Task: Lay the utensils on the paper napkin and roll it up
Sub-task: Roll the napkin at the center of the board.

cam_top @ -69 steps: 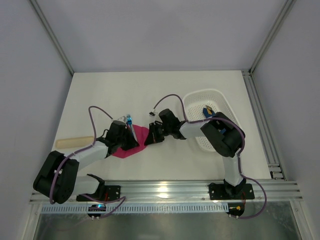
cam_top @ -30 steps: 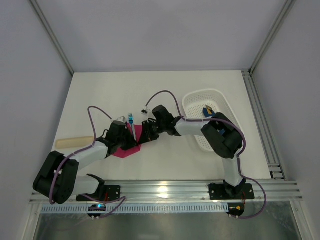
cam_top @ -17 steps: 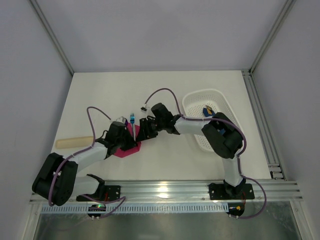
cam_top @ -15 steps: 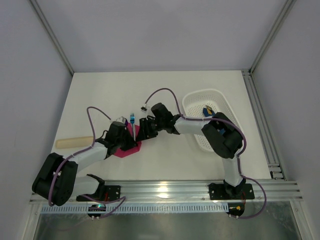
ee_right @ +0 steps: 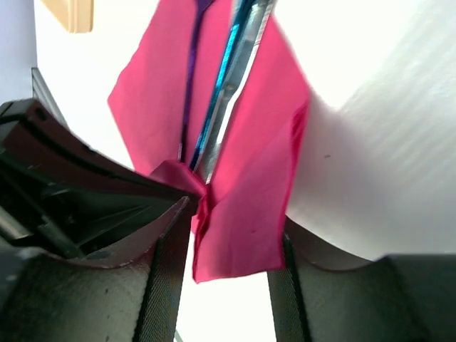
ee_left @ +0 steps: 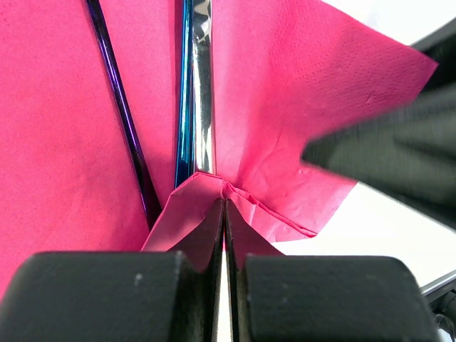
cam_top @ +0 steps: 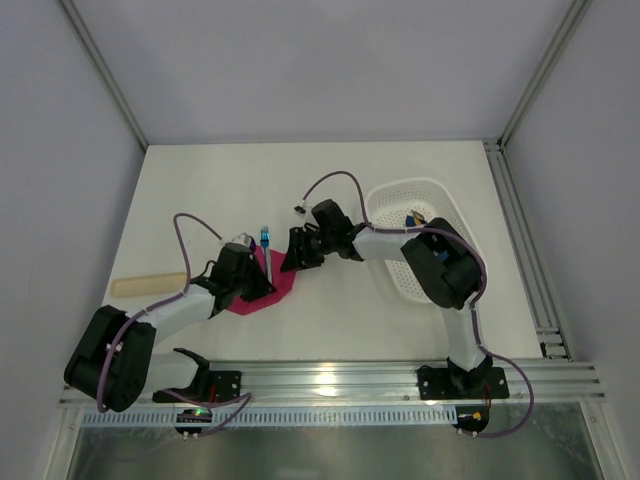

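The magenta paper napkin [ee_left: 285,92] lies on the table with the utensils on it: a thin dark purple handle [ee_left: 121,107] and a glossy blue-silver handle [ee_left: 194,85] side by side. My left gripper [ee_left: 225,205] is shut on a pinched fold at the napkin's near edge. My right gripper [ee_right: 226,263] is open, and a folded-over flap of the napkin [ee_right: 246,206] sits loose between its fingers [ee_right: 167,271]. From above, the napkin [cam_top: 281,283] shows between the left gripper [cam_top: 258,285] and right gripper [cam_top: 290,262], with the utensils' tips [cam_top: 266,240] sticking out beyond it.
A white perforated basket [cam_top: 440,205] stands at the right, with something blue inside. A pale beige flat stick [cam_top: 150,285] lies at the left beside my left arm. The right gripper's dark finger [ee_left: 385,157] looms close over the napkin's right corner.
The right gripper has opened, let go of the napkin's flap and drawn back a little to the right. The left gripper has stayed shut on the napkin fold.
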`<move>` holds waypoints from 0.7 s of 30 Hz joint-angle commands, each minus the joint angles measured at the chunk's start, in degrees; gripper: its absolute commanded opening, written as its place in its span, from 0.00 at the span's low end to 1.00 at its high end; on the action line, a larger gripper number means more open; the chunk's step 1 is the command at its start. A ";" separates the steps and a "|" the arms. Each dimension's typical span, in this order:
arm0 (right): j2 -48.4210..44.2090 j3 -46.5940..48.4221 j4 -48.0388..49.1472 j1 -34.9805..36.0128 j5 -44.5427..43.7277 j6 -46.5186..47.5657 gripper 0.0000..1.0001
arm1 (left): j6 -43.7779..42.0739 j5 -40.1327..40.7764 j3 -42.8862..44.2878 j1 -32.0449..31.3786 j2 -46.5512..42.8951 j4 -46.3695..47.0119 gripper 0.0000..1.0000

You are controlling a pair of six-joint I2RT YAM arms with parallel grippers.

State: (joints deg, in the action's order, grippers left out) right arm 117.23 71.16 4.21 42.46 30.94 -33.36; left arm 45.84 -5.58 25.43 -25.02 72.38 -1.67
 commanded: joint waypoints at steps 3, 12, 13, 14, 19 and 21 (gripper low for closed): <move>1.07 3.55 0.19 -0.80 0.00 0.93 0.38 | -0.67 1.72 -0.38 0.05 -0.75 -1.14 0.00; -0.77 4.08 -0.78 -0.45 2.10 2.43 0.15 | -0.76 1.72 -0.38 0.05 -0.84 -1.32 0.00; -0.77 4.25 -0.87 -0.36 2.37 2.43 0.13 | -0.76 1.80 -0.47 0.05 -0.92 -1.23 0.00; -0.69 4.52 -1.04 -0.27 2.55 2.25 0.12 | -0.67 1.72 -0.47 0.05 -1.01 -1.23 0.00; -0.07 6.98 -2.62 0.34 3.60 2.51 0.09 | -0.67 1.98 -0.47 0.05 -1.27 -1.67 0.00; 0.02 8.29 -3.33 0.70 3.69 2.78 0.09 | -0.67 2.07 -0.56 0.05 -1.45 -1.67 0.00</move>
State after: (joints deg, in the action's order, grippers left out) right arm 118.65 75.83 1.02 42.28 33.36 -31.73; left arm 45.84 -5.32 25.43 -25.02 72.27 -2.07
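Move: The napkin's raised right-hand flap is already between the right gripper's open fingers, about 1 cm ahead of its hand point and 1 cm below. The metal fork with the blue handle lies some 5 cm to this hand's left, 1 cm farther out and 3 cm lower; the purple spoon is about 7 cm left, level with it and 3 cm lower. From the closed left gripper, the flap is roughly 6 cm ahead and 4 cm right, 1 cm up. Ease the right gripper forward and slightly down, about 1 cm, around the napkin's raised flap, shut its fingers from half open to pinch the flap, then lift some 2 cm while drifting about 1 cm left towards the utensils. Keep the left gripper still and closed at the folded-over corner by the handle ends. ##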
